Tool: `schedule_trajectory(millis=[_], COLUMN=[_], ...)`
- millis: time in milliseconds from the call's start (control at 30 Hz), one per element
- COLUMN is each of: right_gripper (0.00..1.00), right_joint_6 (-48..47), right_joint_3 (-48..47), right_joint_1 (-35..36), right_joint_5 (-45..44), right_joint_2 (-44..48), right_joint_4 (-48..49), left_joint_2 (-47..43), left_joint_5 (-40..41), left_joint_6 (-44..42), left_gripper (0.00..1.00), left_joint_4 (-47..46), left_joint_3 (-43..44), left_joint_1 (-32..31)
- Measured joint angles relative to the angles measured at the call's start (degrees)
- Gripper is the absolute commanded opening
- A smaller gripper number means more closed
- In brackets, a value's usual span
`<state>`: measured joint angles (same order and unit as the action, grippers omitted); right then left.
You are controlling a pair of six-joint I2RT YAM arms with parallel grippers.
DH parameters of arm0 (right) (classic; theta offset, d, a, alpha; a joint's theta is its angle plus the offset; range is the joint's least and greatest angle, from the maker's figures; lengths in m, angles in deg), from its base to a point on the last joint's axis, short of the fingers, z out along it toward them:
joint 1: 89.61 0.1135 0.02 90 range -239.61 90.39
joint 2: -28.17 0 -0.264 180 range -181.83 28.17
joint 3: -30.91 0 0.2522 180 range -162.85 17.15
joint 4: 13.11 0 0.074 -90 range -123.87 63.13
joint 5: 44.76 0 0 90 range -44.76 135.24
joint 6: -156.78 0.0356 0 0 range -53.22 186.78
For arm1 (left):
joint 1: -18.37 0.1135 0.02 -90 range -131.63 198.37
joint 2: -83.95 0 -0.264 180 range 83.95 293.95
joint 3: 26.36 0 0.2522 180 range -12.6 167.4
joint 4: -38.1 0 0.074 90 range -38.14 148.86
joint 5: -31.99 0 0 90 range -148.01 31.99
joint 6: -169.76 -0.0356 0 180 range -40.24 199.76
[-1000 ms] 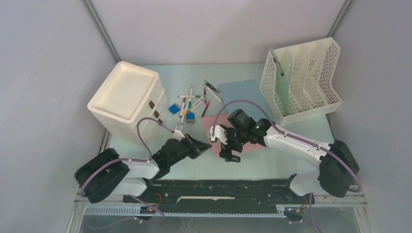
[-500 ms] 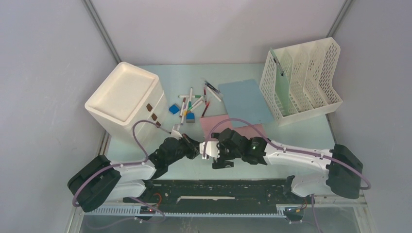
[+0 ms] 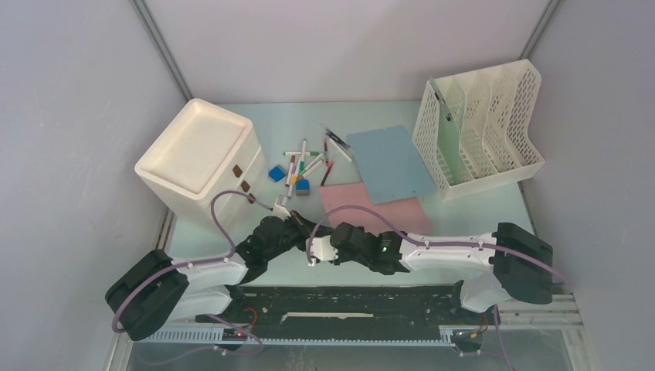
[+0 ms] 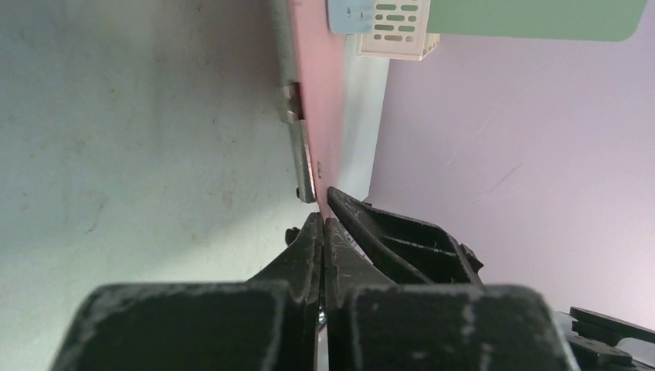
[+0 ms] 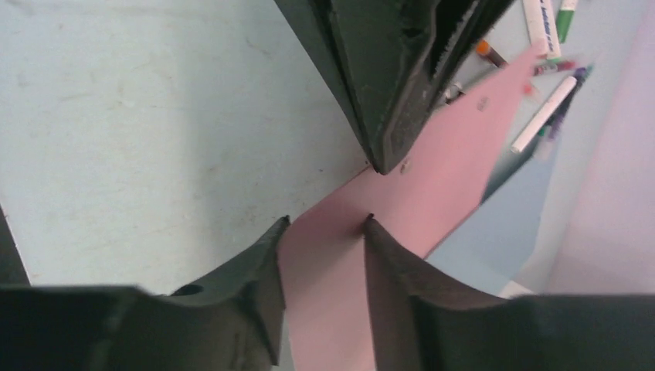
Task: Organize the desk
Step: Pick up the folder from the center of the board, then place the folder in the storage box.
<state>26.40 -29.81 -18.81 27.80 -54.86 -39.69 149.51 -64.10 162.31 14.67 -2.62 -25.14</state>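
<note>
On the pale green desk [image 3: 479,212] lies a pink folder [image 3: 371,205], its near-left corner lifted. My left gripper [image 3: 305,230] is shut on that corner; in the left wrist view the pink folder [image 4: 320,77] runs edge-on into the closed left gripper [image 4: 323,218]. My right gripper [image 3: 315,253] sits just in front of the left one. In the right wrist view the right gripper [image 5: 324,222] is open, its fingers on either side of the pink folder [image 5: 448,154], a gap showing, and the left gripper's fingers [image 5: 386,93] pinch the sheet just beyond.
A blue folder [image 3: 390,162] overlaps the pink one at the back. Several pens [image 3: 305,166] and small blue blocks lie mid-desk. A white drawer box [image 3: 197,158] stands at the left, a white perforated file rack [image 3: 479,127] at the back right. A black rail [image 3: 347,301] lines the front.
My right arm has swung left and toward the front edge, to the lifted pink corner, and its jaws have narrowed around the sheet. The left gripper kept its hold, hardly moving.
</note>
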Motion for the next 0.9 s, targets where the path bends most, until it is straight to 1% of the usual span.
schedule_trajectory(millis=[133, 167, 267, 367, 467, 567, 633, 733, 800, 900], right_gripper=[0.14, 0.1, 0.01, 0.0, 0.0, 0.0, 0.0, 0.0, 0.0, 0.0], right_joint_6=[-0.6, -0.7, -1.3, -1.4, -0.7, 0.5, 1.6, 3.8, 5.3, 7.0], right_joint_3=[0.0, 0.0, 0.0, 0.0, -0.1, -1.1, -2.3, -4.4, -6.0, -7.8], right_joint_1=[1.4, 1.7, 2.8, 3.4, 2.6, 0.7, -1.2, -5.0, -7.9, -12.4], right_joint_5=[-3.6, -4.9, -7.3, -8.1, -7.3, -4.4, -0.9, 5.5, 9.9, 16.5], right_joint_2=[-0.4, -0.5, -0.8, -0.7, 0.3, 2.5, 4.5, 8.0, 10.4, 13.9], right_joint_4=[0.9, 1.2, 1.7, 2.0, 1.0, -1.4, -4.2, -7.9, -9.8, -12.3], left_joint_2=[-0.9, -1.3, -3.8, -6.8, -10.8, -15.2, -18.7, -23.9, -26.3, -27.3], left_joint_5=[0.2, 0.0, -0.2, -0.2, 0.1, 1.1, 2.8, 5.5, 6.7, 7.5], left_joint_6=[-0.1, -0.2, -0.5, -1.8, -4.3, -8.1, -11.2, -16.7, -20.2, -24.8], left_gripper=[0.01, 0.04, 0.19, 0.31, 0.46, 0.62, 0.7, 0.76, 0.78, 0.78], left_joint_4=[1.9, 2.3, 2.9, 4.4, 6.8, 10.8, 14.8, 20.6, 23.5, 26.1], left_joint_3=[0.0, 0.0, 0.5, 1.9, 3.3, 4.5, 5.6, 7.4, 8.6, 10.1], left_joint_1=[0.3, 0.3, 0.3, 0.2, 0.2, 0.2, 0.3, 0.4, 0.4, 0.7])
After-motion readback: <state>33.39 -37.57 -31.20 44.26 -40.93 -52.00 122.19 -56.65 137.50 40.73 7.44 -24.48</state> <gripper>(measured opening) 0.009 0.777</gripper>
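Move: The pink folder's middle lies about 11 cm ahead of the right hand, 12 cm to its right and 3 cm lower; its raised near-left corner stands between that hand's half-open fingers. The blue folder, overlapping it, is some 26 cm ahead and 17 cm right; the grey-blue block about 17 cm ahead and 13 cm left. The left hand pinches the folder's left edge, with the folder's middle about 8 cm ahead, 14 cm right and 4 cm below. Nearly in place at first, the right hand shuts its fingers on the pink folder's near-left corner, then carries it up about 9 cm, drifting slightly right with a modest roll of the wrist. Meanwhile the left hand opens wide, lets go of the edge and climbs away some 10 cm and a little to its left, its fingers tipping upward. ##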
